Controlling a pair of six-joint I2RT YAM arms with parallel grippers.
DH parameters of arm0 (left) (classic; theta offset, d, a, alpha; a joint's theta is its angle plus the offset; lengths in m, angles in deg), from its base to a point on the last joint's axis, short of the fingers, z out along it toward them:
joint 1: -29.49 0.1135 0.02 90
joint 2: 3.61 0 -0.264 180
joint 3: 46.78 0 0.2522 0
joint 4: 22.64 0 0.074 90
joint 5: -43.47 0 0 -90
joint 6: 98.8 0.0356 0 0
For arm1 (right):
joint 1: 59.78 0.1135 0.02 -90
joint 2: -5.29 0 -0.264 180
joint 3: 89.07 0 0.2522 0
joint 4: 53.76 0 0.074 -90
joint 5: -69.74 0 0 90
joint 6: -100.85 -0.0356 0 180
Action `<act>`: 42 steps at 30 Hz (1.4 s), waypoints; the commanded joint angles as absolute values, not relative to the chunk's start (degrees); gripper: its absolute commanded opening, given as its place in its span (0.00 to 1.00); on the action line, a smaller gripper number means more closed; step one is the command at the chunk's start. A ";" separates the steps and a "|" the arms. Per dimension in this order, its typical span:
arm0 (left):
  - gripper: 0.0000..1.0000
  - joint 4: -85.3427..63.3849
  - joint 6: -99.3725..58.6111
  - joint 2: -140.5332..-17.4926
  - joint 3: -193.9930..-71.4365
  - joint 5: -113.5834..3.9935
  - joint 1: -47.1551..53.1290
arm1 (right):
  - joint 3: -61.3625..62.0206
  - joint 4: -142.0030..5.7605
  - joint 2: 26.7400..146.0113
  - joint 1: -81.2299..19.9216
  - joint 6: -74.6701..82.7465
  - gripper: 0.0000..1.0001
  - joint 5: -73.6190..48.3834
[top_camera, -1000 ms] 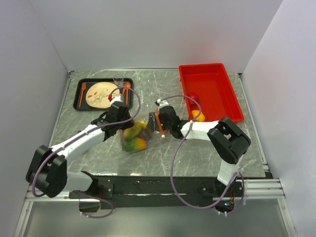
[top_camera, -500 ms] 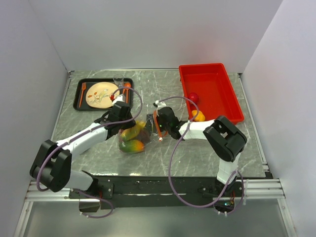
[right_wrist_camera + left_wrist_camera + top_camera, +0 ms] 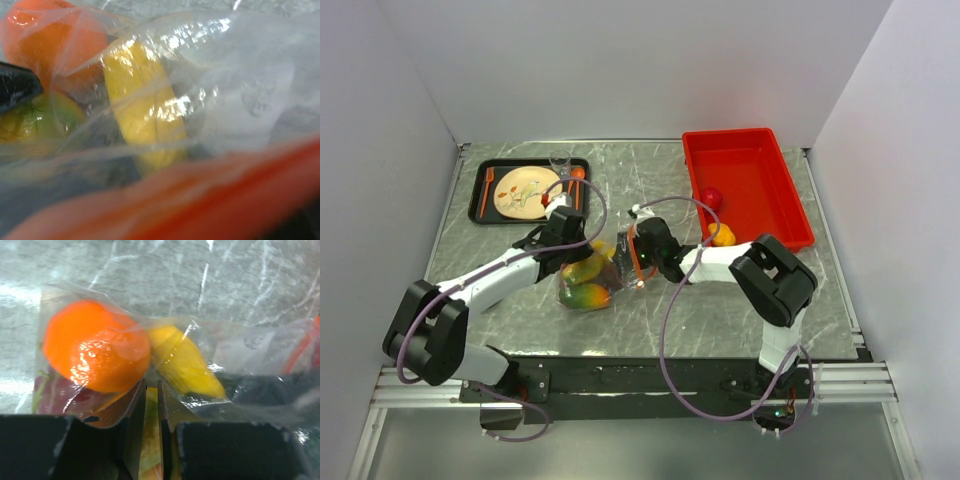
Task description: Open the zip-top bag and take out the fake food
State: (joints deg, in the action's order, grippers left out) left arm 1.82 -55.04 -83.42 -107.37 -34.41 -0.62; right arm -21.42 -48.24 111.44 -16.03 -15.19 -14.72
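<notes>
The clear zip-top bag lies mid-table between both arms, with mango-shaped fake food showing through it. My left gripper sits at the bag's far left side. In the left wrist view its gripper has its jaws almost together on the bag film, beside an orange fruit and a yellow one. My right gripper is at the bag's right end by the orange-red zipper strip. The right wrist view is filled by film and the yellow fruit; its fingers are hidden.
A red bin stands at the back right with a red fruit and an orange fruit in it. A black tray at the back left carries a beige plate and orange cutlery.
The right gripper has slid left, closer against the bag's zipper end. The bag has shifted slightly left; the left gripper has hardly moved.
</notes>
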 commanded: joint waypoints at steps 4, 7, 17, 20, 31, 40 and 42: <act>0.21 3.08 -57.93 -84.11 -106.43 -29.75 0.39 | -21.96 -54.07 102.51 -15.75 -14.90 0.36 -18.94; 0.21 3.08 -58.11 -84.73 -106.25 -29.40 0.75 | -22.04 -56.09 100.75 -15.92 -14.90 0.35 -19.03; 0.21 2.20 -58.20 -84.73 -105.37 -29.39 1.71 | -22.57 -63.12 95.83 -16.45 -14.81 0.34 -20.08; 0.21 1.85 -58.11 -84.47 -105.19 -29.75 1.71 | -22.31 -65.49 93.81 -16.54 -14.81 0.34 -20.17; 0.21 1.50 -57.41 -83.33 -105.11 -31.06 1.71 | -21.07 -74.38 89.32 -17.77 -15.16 0.33 -25.26; 0.22 1.85 -57.23 -82.18 -105.90 -31.42 1.71 | -23.36 -76.05 84.66 -19.44 -16.22 0.33 -25.53; 0.22 2.20 -57.14 -81.83 -106.16 -31.33 1.71 | -23.45 -76.92 83.52 -20.31 -16.31 0.33 -25.80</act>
State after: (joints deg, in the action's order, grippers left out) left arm 1.89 -57.92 -84.01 -105.76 -31.31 1.32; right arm -22.62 -75.80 87.66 -18.72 -15.43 -24.23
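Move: My right hand is in the bag's mouth with the yellow fruit already gripped. The red bin's middle lies about 30 cm to its right and 17 cm ahead, nearly level; the peach in it is roughly 25 cm right and 6 cm ahead. Back in the bag, the green-orange mango sits some 10 cm left of and 9 cm behind my right hand. From my left hand, the bin is about 41 cm right, 14 cm ahead and some 5 cm lower. I keep my grip on the yellow fruit and draw my right hand out through the orange-edged mouth, about 9 cm to the right and 8 cm up, edging back slightly towards me and turning some 10 degrees clockwise, towards the red bin. My left hand stays nearly shut at the bag's closed part, shifting about 2 cm left and a little down, then holding there. ##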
